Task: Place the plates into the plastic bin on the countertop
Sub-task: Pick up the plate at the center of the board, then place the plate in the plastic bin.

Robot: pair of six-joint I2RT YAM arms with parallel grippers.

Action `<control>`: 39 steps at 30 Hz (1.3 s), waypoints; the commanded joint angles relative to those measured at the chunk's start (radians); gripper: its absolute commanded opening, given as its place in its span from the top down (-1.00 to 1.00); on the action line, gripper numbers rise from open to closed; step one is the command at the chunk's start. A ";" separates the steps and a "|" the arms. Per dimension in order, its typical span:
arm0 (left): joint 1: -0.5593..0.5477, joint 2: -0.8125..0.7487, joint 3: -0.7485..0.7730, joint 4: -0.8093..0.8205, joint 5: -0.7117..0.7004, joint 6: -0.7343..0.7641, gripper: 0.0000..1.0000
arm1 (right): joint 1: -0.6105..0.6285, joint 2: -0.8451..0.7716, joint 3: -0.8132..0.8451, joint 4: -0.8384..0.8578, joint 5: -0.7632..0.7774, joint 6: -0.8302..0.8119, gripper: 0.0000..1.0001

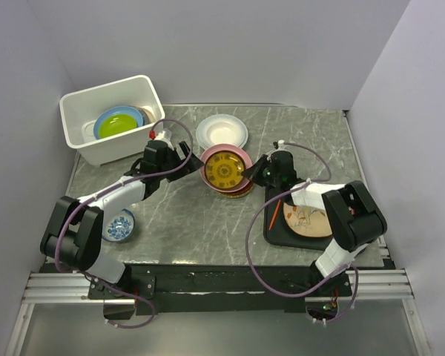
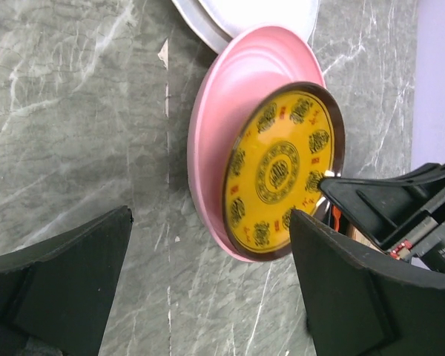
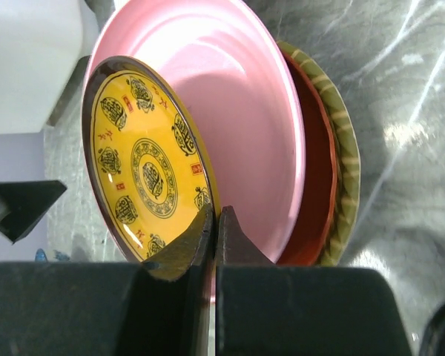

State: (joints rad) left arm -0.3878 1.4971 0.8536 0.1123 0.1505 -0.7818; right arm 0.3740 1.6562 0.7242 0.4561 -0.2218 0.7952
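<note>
In the middle of the countertop (image 1: 185, 215) is a stack of plates. The yellow patterned plate (image 1: 225, 172) (image 3: 144, 170) lies on top of the pink plate (image 1: 208, 158) (image 3: 245, 126), then a red-orange one (image 3: 319, 178) and a woven yellow one (image 3: 348, 170). My right gripper (image 1: 248, 176) (image 3: 215, 211) is shut on the yellow patterned plate's right rim, and that edge looks tilted up off the pink plate. My left gripper (image 1: 187, 165) (image 2: 211, 219) is open just left of the stack, holding nothing. The plastic bin (image 1: 119, 148) at the back left holds a green plate (image 1: 117, 124) on a light blue one (image 1: 102, 127).
A white plate (image 1: 221, 132) (image 2: 245, 15) lies behind the stack. A cream plate (image 1: 308, 220) rests on a flat black tray (image 1: 276, 230) at the right, under the right arm. A small blue-and-white bowl (image 1: 120, 225) stands near the left arm's base. Grey walls enclose the table.
</note>
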 commanded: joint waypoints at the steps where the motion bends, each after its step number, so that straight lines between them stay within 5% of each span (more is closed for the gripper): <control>1: -0.005 -0.006 -0.014 0.059 0.024 0.010 -0.84 | -0.014 -0.091 -0.037 0.053 0.015 0.012 1.00; 17: -0.003 -0.167 -0.080 0.099 0.090 0.073 -0.86 | -0.012 -0.124 0.007 0.053 -0.057 0.019 1.00; 39: -0.029 -0.029 -0.051 0.250 0.293 0.067 -0.76 | 0.002 -0.280 -0.029 0.007 -0.134 0.019 1.00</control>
State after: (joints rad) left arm -0.4038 1.4708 0.7780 0.2790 0.4042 -0.7013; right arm 0.3679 1.4315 0.6865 0.4473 -0.3351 0.8204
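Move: The yellow plate is already pinched by its right edge in the right fingers, its middle about 6 cm left of that hand, 1 cm ahead and 1 above; the left fingers wait some 14 cm left, 4 ahead and 5 above. From the left hand the yellow plate is roughly 8 cm right, 3 back and 4 below, the pink plate 8 right, 2 back and 7 below, the white plate 8 right, 7 ahead and 10 below. Keeping its pinch on the yellow plate's right edge, the right hand first draws back slightly, then mainly lifts it off the pink plate by about 8 cm. The left hand, fingers wide open, rises nearly 4 cm while backing off, then swings right and dips again, turning some 15 degrees clockwise, to bring its fingers to the plate's left edge; contact there can't be told. ##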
